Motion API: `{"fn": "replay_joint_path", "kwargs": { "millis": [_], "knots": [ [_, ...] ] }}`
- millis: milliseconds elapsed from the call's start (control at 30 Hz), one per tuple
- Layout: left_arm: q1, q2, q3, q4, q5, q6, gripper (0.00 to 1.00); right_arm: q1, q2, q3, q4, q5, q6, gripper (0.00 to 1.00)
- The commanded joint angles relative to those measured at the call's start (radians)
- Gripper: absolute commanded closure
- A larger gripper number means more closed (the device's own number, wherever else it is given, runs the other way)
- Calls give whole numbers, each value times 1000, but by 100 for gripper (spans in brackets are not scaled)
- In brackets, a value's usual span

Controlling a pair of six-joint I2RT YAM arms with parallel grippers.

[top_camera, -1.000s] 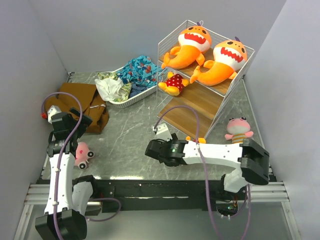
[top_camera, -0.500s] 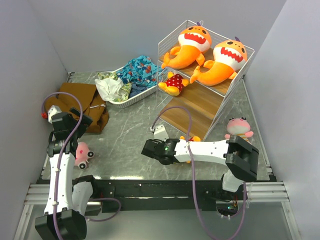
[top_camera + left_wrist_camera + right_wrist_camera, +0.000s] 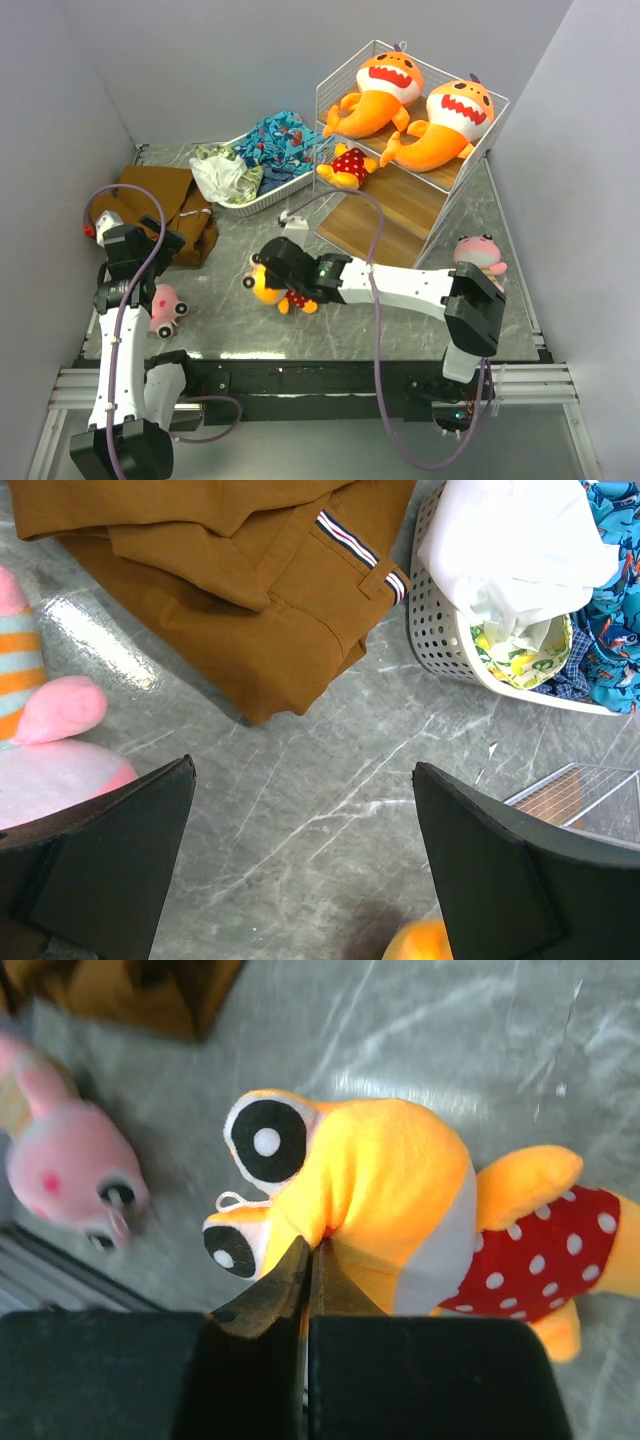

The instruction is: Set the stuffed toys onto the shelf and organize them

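Observation:
My right gripper (image 3: 310, 1252) is shut on the head fabric of a yellow-headed doll (image 3: 385, 1195) in a red polka-dot dress, over the table's front middle (image 3: 275, 290). A pink striped plush (image 3: 70, 1175) lies further left on the table (image 3: 165, 308), beside my left gripper (image 3: 140, 262). In its wrist view the left gripper (image 3: 303, 770) stands open over bare marble, with that plush (image 3: 45, 745) at its left finger. Two orange sharks (image 3: 385, 88) (image 3: 450, 122) lie on the top tier of the shelf (image 3: 400, 205), and a second doll (image 3: 348, 165) on the middle tier. Another pink plush (image 3: 478, 257) sits right of the shelf.
A brown cloth (image 3: 170, 205) lies at the left (image 3: 230, 590). A white oval basket (image 3: 250, 195) with patterned clothes (image 3: 278, 140) stands at the back, left of the shelf. Grey walls close in at the left, back and right.
The right gripper has shut on the doll and swung left with it, from in front of the shelf to the table's front middle. The left arm has not moved.

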Motion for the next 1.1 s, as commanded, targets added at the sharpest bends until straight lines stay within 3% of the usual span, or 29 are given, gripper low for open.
{"fn": "replay_joint_path", "kwargs": {
  "millis": [0,200,233,400,500,533,600,633,700,733,833,900,967,1067],
  "knots": [
    [-4,-8,0,29,-10,12,4,-78,60,50,171,1,144,95],
    [-4,-11,-3,29,-10,14,4,-132,126,78,250,-26,201,68],
    [-5,-10,-3,29,-8,14,4,-132,128,88,252,-38,148,60],
    [-5,-2,-1,34,3,14,3,-135,58,99,270,-87,-124,48],
    [-4,-7,-3,34,4,14,3,-135,-27,17,354,-184,-410,42],
    [-4,-13,-4,36,4,15,3,-138,-47,-8,396,-315,-633,41],
    [-4,-19,-6,37,4,15,4,-136,-105,-71,395,-435,-853,39],
    [-5,-21,-6,39,4,15,4,-135,-127,-92,366,-463,-1059,37],
    [-5,-24,-6,40,4,17,4,-136,-194,-160,333,-531,-1226,36],
    [-4,-25,-6,40,4,18,3,-135,-222,-195,327,-552,-1402,35],
    [-5,-28,-8,40,6,19,4,-145,-335,-365,361,-704,-1724,32],
    [-4,-31,-8,42,4,20,4,-170,-337,-373,327,-739,-1797,32],
    [-5,-33,-8,42,7,20,3,-175,-316,-341,186,-707,-1899,32],
    [-7,-30,-11,43,13,20,3,-170,-308,-367,200,-637,-1974,32]
  ]
}}
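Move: The right gripper is shut on the head of the yellow toy in the red dotted suit; the toy's middle lies about 5 cm right of this hand, 2 cm back and 4 below. The pink toy is some 25 cm to its left, 5 back and 10 below; the lower shelf board about 13 cm ahead, 22 right and 10 below. From the left hand the yellow toy lies roughly 26 cm right, 8 back and 7 lower. Swing the right gripper about 7 cm forward while opening it to let go of the yellow toy's head. Then lift a little and draw back some 8 cm and as far to the right, rolling the wrist roughly 90 degrees counter-clockwise so the fingers point left and down, and finish by sinking a few centimetres, fingers open, at the toy's leg end, clear of it. ##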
